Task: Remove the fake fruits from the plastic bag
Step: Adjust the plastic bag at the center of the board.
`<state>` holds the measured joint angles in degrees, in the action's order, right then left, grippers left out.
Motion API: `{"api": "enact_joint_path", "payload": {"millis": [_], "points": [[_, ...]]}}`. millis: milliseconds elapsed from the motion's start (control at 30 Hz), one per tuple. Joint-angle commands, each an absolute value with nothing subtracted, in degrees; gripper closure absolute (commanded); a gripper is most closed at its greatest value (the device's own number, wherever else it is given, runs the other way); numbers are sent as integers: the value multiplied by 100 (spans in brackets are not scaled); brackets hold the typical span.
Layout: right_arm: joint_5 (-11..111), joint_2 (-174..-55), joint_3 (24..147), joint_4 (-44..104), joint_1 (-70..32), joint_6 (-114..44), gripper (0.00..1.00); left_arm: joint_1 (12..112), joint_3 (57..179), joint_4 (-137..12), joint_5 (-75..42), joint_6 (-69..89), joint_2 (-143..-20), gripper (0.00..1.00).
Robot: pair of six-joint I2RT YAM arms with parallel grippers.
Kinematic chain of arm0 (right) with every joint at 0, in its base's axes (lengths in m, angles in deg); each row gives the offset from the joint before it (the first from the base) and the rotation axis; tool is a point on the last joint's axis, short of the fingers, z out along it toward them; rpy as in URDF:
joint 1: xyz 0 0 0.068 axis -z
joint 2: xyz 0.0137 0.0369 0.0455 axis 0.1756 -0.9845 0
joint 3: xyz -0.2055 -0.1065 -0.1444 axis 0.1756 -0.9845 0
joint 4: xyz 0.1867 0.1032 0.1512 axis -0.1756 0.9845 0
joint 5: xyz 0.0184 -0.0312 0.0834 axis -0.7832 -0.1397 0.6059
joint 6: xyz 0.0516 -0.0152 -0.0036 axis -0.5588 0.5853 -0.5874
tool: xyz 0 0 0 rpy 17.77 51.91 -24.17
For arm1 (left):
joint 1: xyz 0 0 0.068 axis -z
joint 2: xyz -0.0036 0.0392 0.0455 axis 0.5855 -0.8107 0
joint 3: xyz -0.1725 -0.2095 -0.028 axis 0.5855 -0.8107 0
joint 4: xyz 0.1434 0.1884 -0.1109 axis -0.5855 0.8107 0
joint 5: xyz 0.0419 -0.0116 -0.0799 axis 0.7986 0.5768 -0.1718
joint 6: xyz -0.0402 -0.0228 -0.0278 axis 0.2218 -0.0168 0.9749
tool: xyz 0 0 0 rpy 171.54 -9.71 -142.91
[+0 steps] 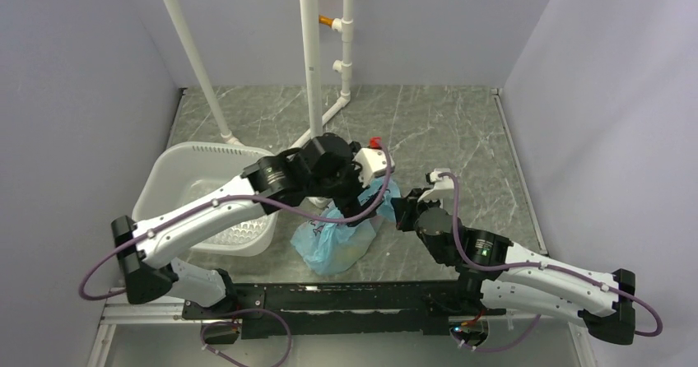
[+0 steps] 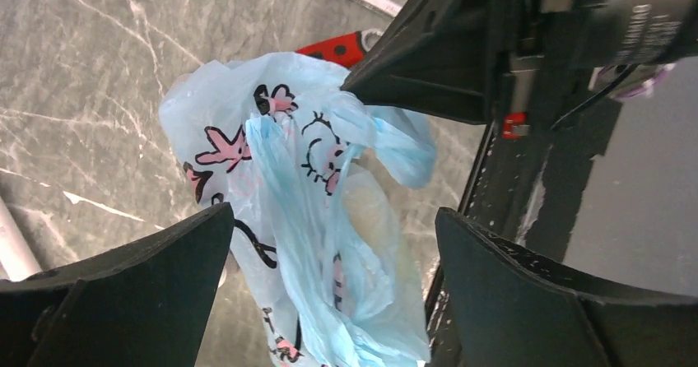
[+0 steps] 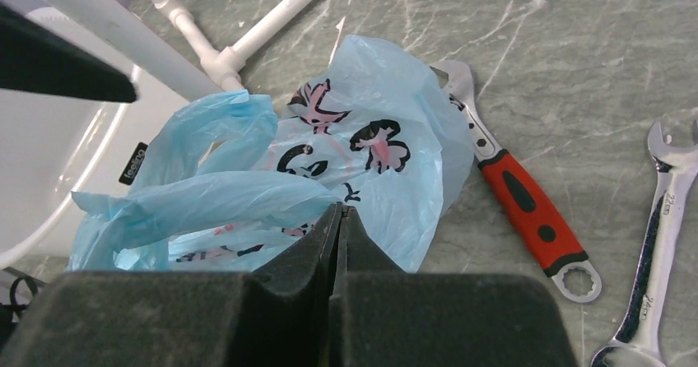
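Observation:
The plastic bag (image 1: pixel 336 242) lies crumpled near the table's front edge, light blue with pink-and-black print. It also shows in the left wrist view (image 2: pixel 304 186) and the right wrist view (image 3: pixel 362 153). A pale yellow fruit (image 2: pixel 372 212) shows faintly through the film. The maroon and red fruits are hidden. My left gripper (image 2: pixel 333 219) is open, its fingers either side of the bag, above it (image 1: pixel 355 206). My right gripper (image 3: pixel 339 209) is shut, its tips pinching the bag's film at the bag's right side (image 1: pixel 397 208).
A white perforated basket (image 1: pixel 206 190) stands left of the bag. A red-handled adjustable wrench (image 3: pixel 527 211) lies right of the bag, and a silver spanner (image 3: pixel 658 243) beyond it. White pipes (image 1: pixel 311 54) rise behind. A black rail (image 1: pixel 346 297) runs along the front edge.

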<state>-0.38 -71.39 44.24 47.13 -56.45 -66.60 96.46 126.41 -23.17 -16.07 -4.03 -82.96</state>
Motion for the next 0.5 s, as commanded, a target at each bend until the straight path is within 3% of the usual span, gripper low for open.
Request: {"api": "enact_joint_path", "payload": {"millis": [0,133,367,467], "points": [[83,-7088,4504,4401,-5638,-6497,100,9618,13200,-1527,-1322,-1267,-8736,1],[134,-7009,4482,4375,-5637,-6472,100,9532,13353,-1531,-756,-1136,-9075,11],[151,-6991,4444,4353,-5640,-6477,100,9530,13314,-1757,137,-583,-9290,53],[150,-7015,4433,4339,-5641,-6483,100,9545,13418,-1675,342,-297,-9375,80]]}}
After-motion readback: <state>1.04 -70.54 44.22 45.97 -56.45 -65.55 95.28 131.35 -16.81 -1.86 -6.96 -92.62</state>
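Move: The bag's free handle, an upright loop of blue plastic, lies about 6 cm ahead of the open left hand, 1 cm to its left and 6 cm below; from the right hand, which already pinches the other handle, it is some 4 cm ahead and 7 cm left, about 1 cm higher. From the left hand the bag's full part is level with it, 7 cm left and 24 cm down; the upright pipe's foot is 12 cm ahead and 12 cm left, 26 cm down, and the red wrench 9 cm ahead, 12 cm right, 26 cm down. The left hand reaches forward about 5 cm and sinks nearly as far towards the bag's free handle, most of the drop coming first, then a slight drift left, as its fingers tip some 15 degrees steeper and swing about 10 degrees counter-clockwise. From wide open they close to roughly a third with the handle's strand between them, while the right hand stays all but in place, shut, keeping its pinch on the other handle. ##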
